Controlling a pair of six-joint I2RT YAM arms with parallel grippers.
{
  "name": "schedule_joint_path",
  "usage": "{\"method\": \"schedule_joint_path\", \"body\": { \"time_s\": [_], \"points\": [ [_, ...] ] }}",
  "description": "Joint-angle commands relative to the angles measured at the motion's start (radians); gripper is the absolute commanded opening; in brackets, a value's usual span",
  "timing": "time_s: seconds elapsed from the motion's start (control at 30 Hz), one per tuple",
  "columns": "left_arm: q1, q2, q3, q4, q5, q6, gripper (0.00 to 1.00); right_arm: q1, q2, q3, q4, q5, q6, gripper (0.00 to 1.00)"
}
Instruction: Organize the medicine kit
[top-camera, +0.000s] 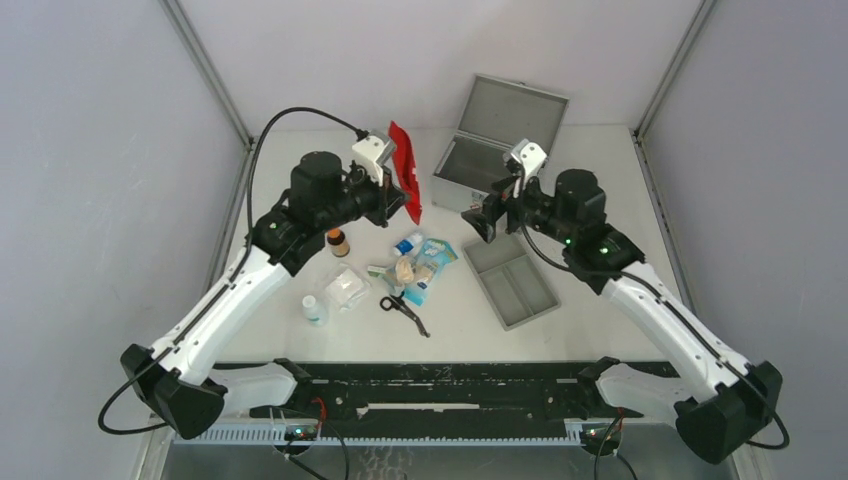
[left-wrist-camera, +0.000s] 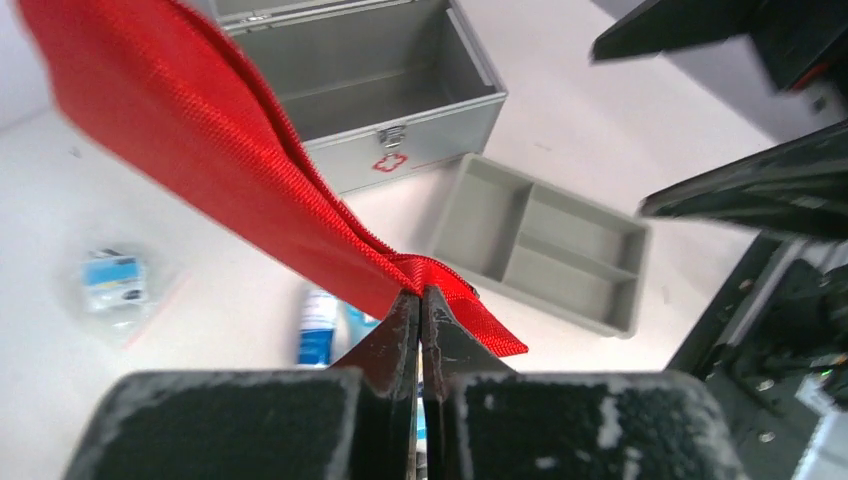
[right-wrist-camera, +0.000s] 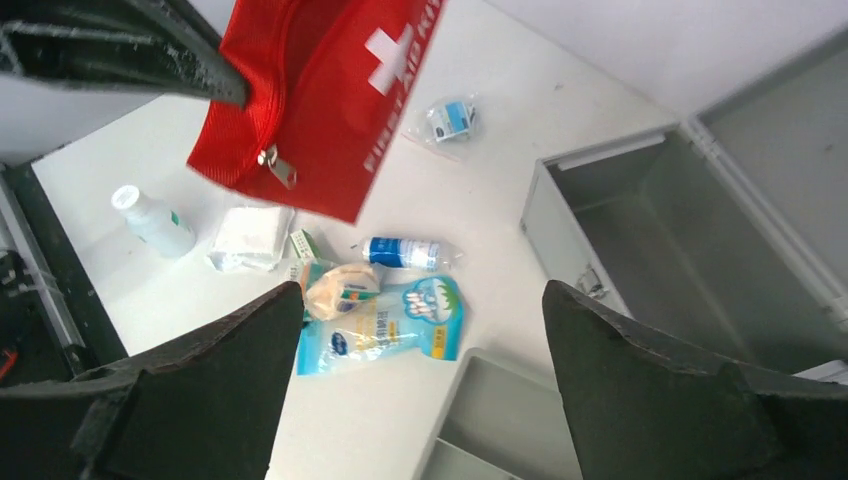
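The medicine kit (top-camera: 470, 165) is a grey metal box standing open at the back of the table, lid tilted back, its inside bare (left-wrist-camera: 380, 95) (right-wrist-camera: 650, 230). A red first-aid pouch (top-camera: 405, 165) with a white cross (right-wrist-camera: 320, 100) hangs in the air to the left of the kit. My left gripper (top-camera: 398, 207) (left-wrist-camera: 420, 295) is shut on the pouch's lower edge near its zipper. My right gripper (top-camera: 478, 222) (right-wrist-camera: 420, 290) stands open just right of the pouch, in front of the kit, with nothing between its fingers.
A shallow grey three-compartment tray (top-camera: 520, 290) lies right of centre. On the table below the pouch lie a blue-and-white packet (top-camera: 432, 262), a bandage roll (top-camera: 404, 270), black scissors (top-camera: 403, 310), a gauze pack (top-camera: 347, 287), a white bottle (top-camera: 314, 308) and a brown bottle (top-camera: 338, 242).
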Motion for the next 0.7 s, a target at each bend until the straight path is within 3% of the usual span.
{"method": "schedule_joint_path", "body": {
  "time_s": [0.0,0.27,0.5,0.67],
  "points": [
    [-0.007,-0.03,0.123,-0.201,-0.017,0.25,0.0,-0.031,-0.078,0.067,-0.085,-0.156,-0.192,0.9],
    [-0.025,-0.046,0.15,-0.407,0.163,0.448,0.0,-0.008,-0.093,0.087,-0.164,-0.189,-0.388,0.92],
    [-0.089,-0.071,0.127,-0.527,0.277,0.622,0.0,-0.02,-0.091,0.089,-0.201,-0.333,-0.554,0.89],
    [-0.135,-0.049,0.129,-0.569,0.296,0.65,0.0,-0.014,-0.09,0.117,-0.341,-0.442,-0.696,0.88]
  ]
}}
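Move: Held by one edge in the left fingers, the red first-aid pouch has its middle about 4 cm ahead of and 4 cm above the left hand; the open right gripper is some 11 cm to that hand's right and nearly level. From the right hand, the pouch's middle is about 11 cm left, 4 cm ahead and 5 cm higher. The metal case lies 20 cm ahead, 5 cm right and 23 cm down from the right hand, the grey tray about 9 cm right, level and 28 cm below. Swinging the pouch round between the hands, the left arm keeps its grip and draws back about 10 cm, sinking some 3 cm, while its wrist turns clockwise about 30 degrees and rolls left side up. The right hand, still wide open, retreats about 5 cm, rises briefly and settles back down, turning counter-clockwise some 20 degrees and tipping up, so its fingers face the pouch's free end. ##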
